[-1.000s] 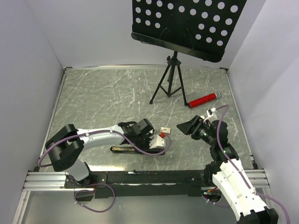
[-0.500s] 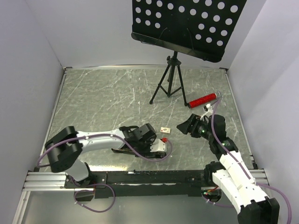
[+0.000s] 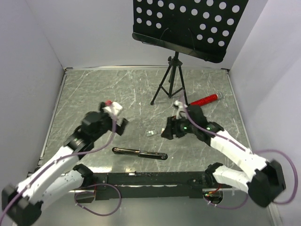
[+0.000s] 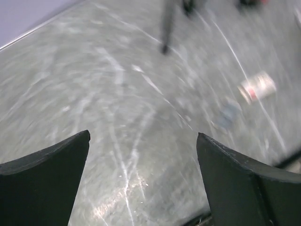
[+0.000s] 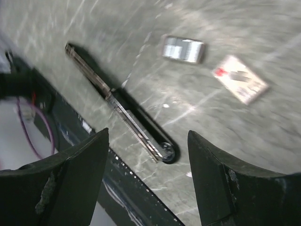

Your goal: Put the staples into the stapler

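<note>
The stapler lies flat near the table's front edge, a long black body with a silvery rail showing on it. The staples, a small grey strip, rest on the table just beyond it. My right gripper hovers open right of the staples, and its jaws frame the stapler's round end with nothing between them. My left gripper is raised to the stapler's left, wide open and empty. In its blurred view the staples are a faint patch.
A small tan-and-white box lies beside the staples, also in the left wrist view. A black tripod carrying a dotted black board stands at the back. A red cylinder lies to its right. The black rail runs along the near edge.
My left gripper opened, let go of the stapler and lifted away to the left. The right arm swung a little left toward the box and staples. The stapler now lies alone.
</note>
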{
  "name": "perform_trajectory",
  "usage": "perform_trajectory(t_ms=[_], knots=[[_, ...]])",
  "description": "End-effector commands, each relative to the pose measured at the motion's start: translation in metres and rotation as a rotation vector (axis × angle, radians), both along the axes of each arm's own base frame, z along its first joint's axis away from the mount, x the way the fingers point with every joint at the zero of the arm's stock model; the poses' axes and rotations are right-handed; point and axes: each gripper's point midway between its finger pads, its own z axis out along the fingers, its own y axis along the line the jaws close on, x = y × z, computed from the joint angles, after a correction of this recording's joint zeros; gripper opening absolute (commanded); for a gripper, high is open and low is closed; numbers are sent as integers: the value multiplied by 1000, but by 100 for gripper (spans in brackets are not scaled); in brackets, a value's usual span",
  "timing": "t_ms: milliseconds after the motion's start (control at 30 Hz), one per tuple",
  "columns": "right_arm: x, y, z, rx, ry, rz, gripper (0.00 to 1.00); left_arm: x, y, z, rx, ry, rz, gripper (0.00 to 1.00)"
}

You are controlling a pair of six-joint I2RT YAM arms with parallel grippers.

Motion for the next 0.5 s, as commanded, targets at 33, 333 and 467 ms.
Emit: perform_trajectory(t_ms=[33, 333, 467], knots=[[-8, 33, -5, -187, -79, 217, 75, 11, 73, 47, -370, -98, 432, 99], [-28, 77, -40, -417, -108, 469, 74, -18, 161, 66, -524, -231, 848, 100], [-38, 89, -65, -521, -89, 540, 74, -22, 174, 62, -541, -270, 911, 99]])
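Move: The opened-out black stapler lies with its middle about 11 cm to the right hand's left, 5 cm back and some 12 cm below. The block of staples sits about 6 cm ahead and 6 cm left of that hand, and the staple box about 7 cm ahead and 1 cm to its right, both some 13 cm down. From the left hand, the stapler's middle is roughly 11 cm back, 9 cm right and 18 cm below. The stapler lying open on the table is what the right hand heads for: it sweeps left, sinking and drawing back, roughly 11 cm in all, turning counter-clockwise and tipping, its empty fingers staying apart. The left hand, empty and wide open, clears off about 15 cm to the left while rising, swinging some 45 degrees counter-clockwise. ##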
